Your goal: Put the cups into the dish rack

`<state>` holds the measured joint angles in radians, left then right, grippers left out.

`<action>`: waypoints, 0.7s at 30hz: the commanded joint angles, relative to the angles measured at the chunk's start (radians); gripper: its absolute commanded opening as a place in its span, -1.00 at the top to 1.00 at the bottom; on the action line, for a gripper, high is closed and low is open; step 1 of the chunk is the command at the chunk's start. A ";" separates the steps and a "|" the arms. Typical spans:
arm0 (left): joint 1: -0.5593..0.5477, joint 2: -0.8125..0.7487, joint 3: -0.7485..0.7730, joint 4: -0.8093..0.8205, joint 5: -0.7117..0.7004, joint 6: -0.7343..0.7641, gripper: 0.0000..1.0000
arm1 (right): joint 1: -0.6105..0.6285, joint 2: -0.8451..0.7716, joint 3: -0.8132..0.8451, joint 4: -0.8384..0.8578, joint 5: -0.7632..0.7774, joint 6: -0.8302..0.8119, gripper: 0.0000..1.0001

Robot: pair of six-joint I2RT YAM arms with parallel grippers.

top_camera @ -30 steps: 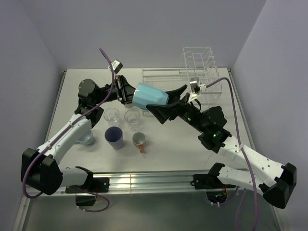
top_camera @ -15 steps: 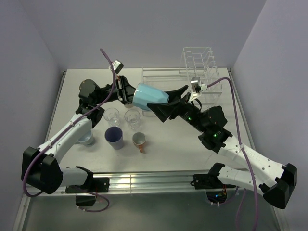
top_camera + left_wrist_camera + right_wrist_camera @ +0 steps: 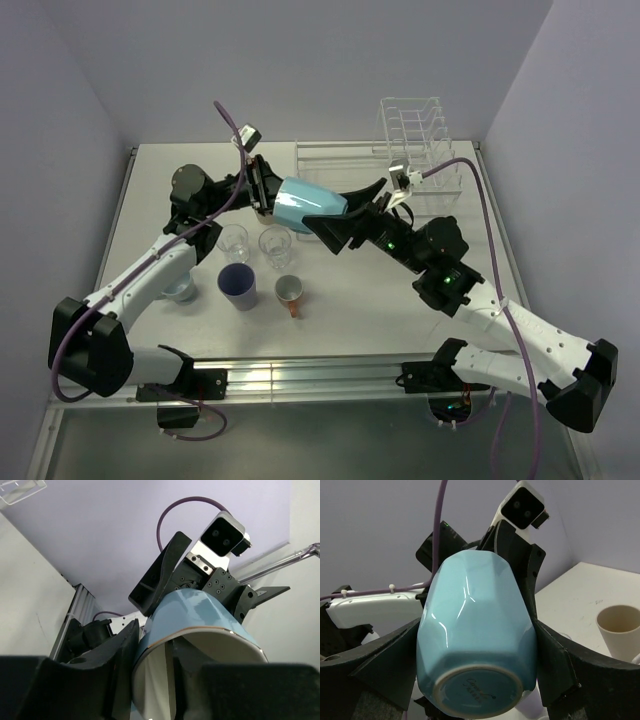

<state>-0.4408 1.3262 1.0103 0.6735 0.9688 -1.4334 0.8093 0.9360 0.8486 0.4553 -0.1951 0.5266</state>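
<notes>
The light blue cup (image 3: 310,205) hangs on its side in mid-air between both arms, over the table's middle. My right gripper (image 3: 326,213) is shut on its body near the base; in the right wrist view both fingers press the cup (image 3: 475,625) at my right gripper (image 3: 475,657). My left gripper (image 3: 268,195) straddles the rim of the cup (image 3: 200,615), one finger outside and one inside with a gap to the wall, so my left gripper (image 3: 157,647) is open. The clear dish rack (image 3: 405,150) stands at the far right.
Below the cup stand two clear glasses (image 3: 232,240) (image 3: 274,241), a purple cup (image 3: 237,285) and an orange-handled mug (image 3: 289,291). A pale grey-blue mug (image 3: 180,290) is half hidden under my left arm. A tan cup (image 3: 620,625) shows in the right wrist view.
My right gripper has closed on the light blue cup. My left gripper's jaws have eased apart at the rim. The cup has barely moved.
</notes>
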 commanded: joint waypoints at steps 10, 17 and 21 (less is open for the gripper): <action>0.002 -0.010 0.067 0.026 -0.051 0.033 -0.01 | 0.010 -0.106 0.062 -0.067 0.101 -0.014 1.00; 0.066 -0.016 0.080 0.000 -0.030 0.028 -0.11 | 0.004 -0.138 0.086 -0.179 0.180 -0.043 1.00; 0.128 -0.027 0.083 -0.025 -0.015 0.031 -0.16 | -0.007 -0.141 0.113 -0.237 0.216 -0.059 1.00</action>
<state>-0.3538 1.3338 1.0485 0.6472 0.9386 -1.4258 0.8131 0.8303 0.8650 0.1734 -0.0467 0.4900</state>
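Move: The blue cup hangs between the hands: its middle is about 5 cm right and 1 cm back of the left hand, whose fingers are still at its rim, and roughly 4 cm left and 1 cm ahead of the right hand, which grips its lower body. From the right hand the dish rack's middle lies some 37 cm ahead, 13 cm right and 36 cm below. The beige cup stands some 35 cm ahead of that hand, 21 cm left and 36 cm below. Opening wider as it stays nearly in place, the left hand frees the rim, then draws away forward and left about 4 cm, turning slightly counter-clockwise. The right hand keeps its grip on the blue cup's body and carries it down and to the right, some 4 cm in all, towards the rack side, tilting its fingers down and swinging roughly 10 degrees clockwise. ##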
